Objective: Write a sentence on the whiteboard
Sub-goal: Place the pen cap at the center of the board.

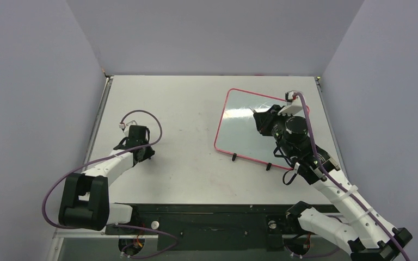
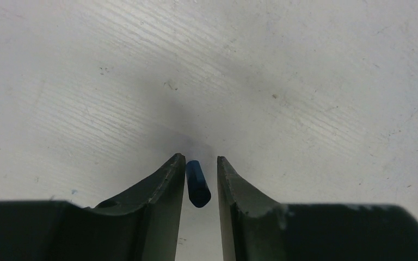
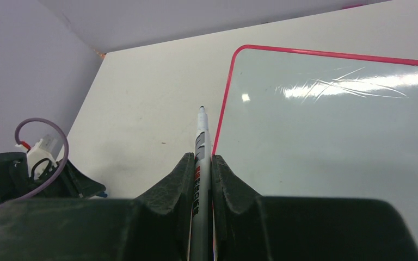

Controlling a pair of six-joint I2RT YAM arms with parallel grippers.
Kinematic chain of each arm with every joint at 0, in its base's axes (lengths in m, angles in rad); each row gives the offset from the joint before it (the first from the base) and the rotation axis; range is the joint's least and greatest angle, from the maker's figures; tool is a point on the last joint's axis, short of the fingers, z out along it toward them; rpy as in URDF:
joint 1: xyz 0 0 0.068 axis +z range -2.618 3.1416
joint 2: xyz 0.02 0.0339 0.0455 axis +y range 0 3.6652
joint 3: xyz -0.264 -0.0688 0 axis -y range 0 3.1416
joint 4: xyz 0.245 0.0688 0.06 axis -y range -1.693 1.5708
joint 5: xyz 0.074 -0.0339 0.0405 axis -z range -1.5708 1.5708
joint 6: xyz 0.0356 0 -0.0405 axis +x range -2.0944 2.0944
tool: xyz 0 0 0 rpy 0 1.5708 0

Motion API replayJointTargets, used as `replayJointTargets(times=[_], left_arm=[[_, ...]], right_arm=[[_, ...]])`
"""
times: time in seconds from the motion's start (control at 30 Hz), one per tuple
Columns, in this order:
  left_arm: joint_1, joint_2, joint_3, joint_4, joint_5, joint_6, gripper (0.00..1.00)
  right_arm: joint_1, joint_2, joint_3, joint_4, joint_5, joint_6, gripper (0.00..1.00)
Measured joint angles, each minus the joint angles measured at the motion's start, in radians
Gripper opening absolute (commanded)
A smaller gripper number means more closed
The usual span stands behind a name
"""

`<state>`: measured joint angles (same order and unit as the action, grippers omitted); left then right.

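Note:
The whiteboard (image 1: 239, 128) lies on the right half of the table, glossy white with a pink-red frame (image 3: 332, 53). No sentence shows on its surface (image 3: 332, 141). My right gripper (image 1: 262, 120) hovers over the board, shut on a grey pen (image 3: 201, 138). The pen's uncapped tip lines up with the board's left frame; I cannot tell if it touches. On the left, my left gripper (image 1: 141, 152) is low over the table. Its fingertips (image 2: 198, 159) stand a little apart around a small blue pen cap (image 2: 197, 185), with a gap at the right finger.
Two black feet (image 1: 234, 157) stick out at the board's near edge. The left arm with its purple cable (image 3: 41, 149) shows at the left of the right wrist view. Grey walls close in the white table (image 1: 168, 109) at the back and sides.

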<state>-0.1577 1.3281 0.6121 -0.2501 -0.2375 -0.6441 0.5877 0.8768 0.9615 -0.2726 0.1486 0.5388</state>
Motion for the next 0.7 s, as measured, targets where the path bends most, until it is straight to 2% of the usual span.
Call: replayJointTargets(times=[0.43,0.7], left_arm=[[-0.012,-0.035,0.001,-0.009,-0.018,0.004,0.45],[-0.021,-0.129,0.063,-0.039,-0.001,0.026,0.46]], right_arm=[[-0.013,-0.005,-0.006,-0.039,0.087,-0.035,0.00],[-0.078,-0.012,0.010,-0.098,0.183,-0.077,0.00]])
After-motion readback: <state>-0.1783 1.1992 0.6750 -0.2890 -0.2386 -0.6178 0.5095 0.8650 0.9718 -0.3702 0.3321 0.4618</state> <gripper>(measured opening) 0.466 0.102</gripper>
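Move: The pen cap is down on the table between the left fingertips, about 1 cm below that hand's point and otherwise level with it. The right hand holds the pen some 30 cm above the table. From it the whiteboard's centre lies about 15 cm ahead and 8 cm right, its left clip about 5 cm left and level, its right clip 5 cm back and 10 cm right, and the pen cap roughly 45 cm left and level, all some 30 cm down. Hold the left gripper in place over the cap and open its fingers further, from about a quarter to nearly half, to let the cap go. Then lift it about 5 cm off the cap, drifting slightly forward. Meanwhile carry the pen in the still-closed right gripper about 6 cm to the right, over the whiteboard, easing forward and down a little and turning some 15 degrees clockwise. ##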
